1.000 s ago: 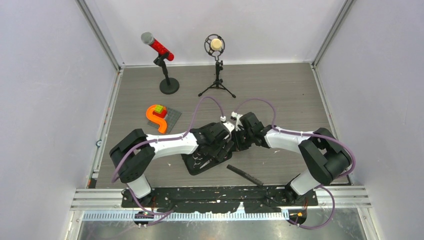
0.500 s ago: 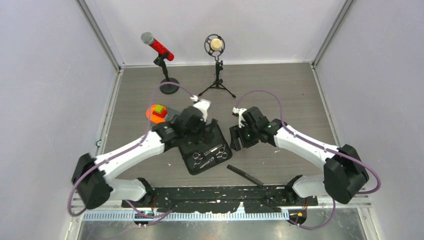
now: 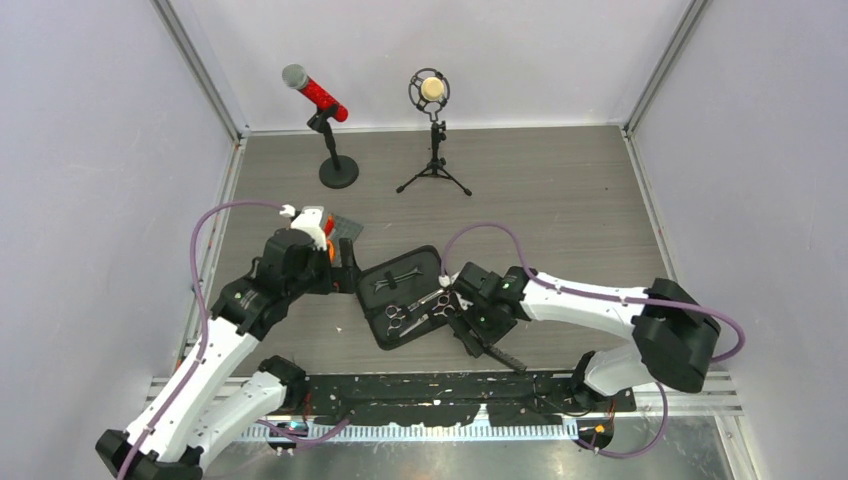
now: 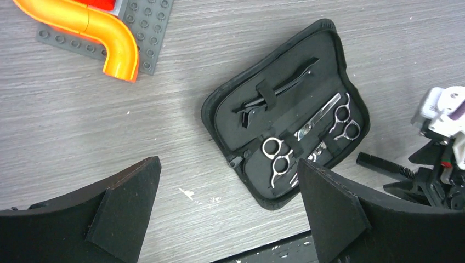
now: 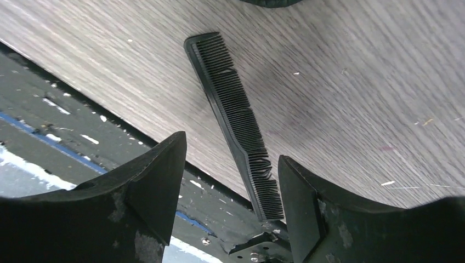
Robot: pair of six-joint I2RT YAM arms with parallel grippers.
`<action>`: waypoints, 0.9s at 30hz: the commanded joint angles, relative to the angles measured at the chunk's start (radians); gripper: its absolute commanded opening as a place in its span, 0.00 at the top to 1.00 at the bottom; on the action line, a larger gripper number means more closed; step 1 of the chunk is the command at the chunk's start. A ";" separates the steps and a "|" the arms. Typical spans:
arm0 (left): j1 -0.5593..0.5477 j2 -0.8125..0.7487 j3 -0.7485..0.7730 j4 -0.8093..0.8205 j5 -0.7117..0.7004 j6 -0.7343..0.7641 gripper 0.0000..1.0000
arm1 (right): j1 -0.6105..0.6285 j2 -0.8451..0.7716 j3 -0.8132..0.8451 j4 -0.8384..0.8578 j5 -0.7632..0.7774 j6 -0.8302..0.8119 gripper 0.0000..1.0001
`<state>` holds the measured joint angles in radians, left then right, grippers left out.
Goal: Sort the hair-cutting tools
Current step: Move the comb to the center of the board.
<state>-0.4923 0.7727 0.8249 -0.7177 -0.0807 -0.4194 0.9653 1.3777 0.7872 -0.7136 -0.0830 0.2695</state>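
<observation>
The black zip case [image 3: 428,263] lies open mid-table. Two silver scissors [image 3: 400,320] [image 3: 441,305] and black hair clips [image 3: 394,281] rest inside it. In the left wrist view the clips [image 4: 277,93] sit under a strap, with the scissors [image 4: 277,160] [image 4: 342,118] below them. My left gripper [image 3: 345,275] hangs open and empty just left of the case [image 4: 241,131]. The black comb [image 3: 500,353] lies on the table near the front edge. My right gripper [image 5: 231,149] stands open above the comb [image 5: 236,120], not touching it, with the comb's near end by the right finger.
A red microphone [image 3: 315,95] on a round base and a second microphone [image 3: 431,90] on a tripod stand at the back. An orange curved piece [image 4: 104,33] sits on a grey studded plate [image 4: 148,27] left of the case. The black base rail [image 3: 440,385] runs along the near edge.
My left arm has pulled back left off the case, jaws opening wide. My right arm has swung from the case's right side down to the comb and opened.
</observation>
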 commanded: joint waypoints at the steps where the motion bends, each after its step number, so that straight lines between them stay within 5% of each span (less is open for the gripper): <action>1: 0.022 -0.068 -0.023 -0.070 0.035 0.022 0.00 | 0.032 0.064 0.011 0.023 0.047 0.032 0.30; 5: 0.024 -0.103 -0.045 -0.078 0.021 0.036 0.00 | 0.040 0.125 -0.005 0.074 0.062 0.055 0.35; 13: 0.024 -0.100 -0.064 -0.070 0.024 0.044 0.00 | -0.016 0.178 -0.025 0.078 0.212 0.123 0.64; 19: 0.024 -0.098 -0.075 -0.053 0.042 0.034 0.02 | -0.174 0.126 -0.023 0.097 0.282 0.121 0.89; 27: 0.024 -0.058 -0.130 0.017 0.165 -0.047 0.05 | -0.296 0.100 0.037 0.139 0.275 0.067 0.95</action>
<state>-0.4744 0.6884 0.7231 -0.7673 -0.0048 -0.4171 0.7052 1.4860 0.7979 -0.6212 0.1055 0.3786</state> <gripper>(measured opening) 0.956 0.078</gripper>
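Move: The comb lies just beneath the open right gripper: its middle is about 3 cm below, 1 cm back and 1 cm to the right. The open case stands with its middle roughly 9 cm ahead and 12 cm to the left of that hand, with the scissors nearest it some 5 cm ahead and 10 cm to the left. From the left gripper the comb is about 26 cm to the right, 10 cm back and 18 cm below. Lower the right gripper some 2.5 cm onto the comb and pinch it a little to the left of its middle, then, keeping low, drag it about 8 cm forward and 4 cm right, turning the hand about 25 degrees clockwise. Meanwhile ease the wide-open left gripper back and down, about 3 cm each way. ##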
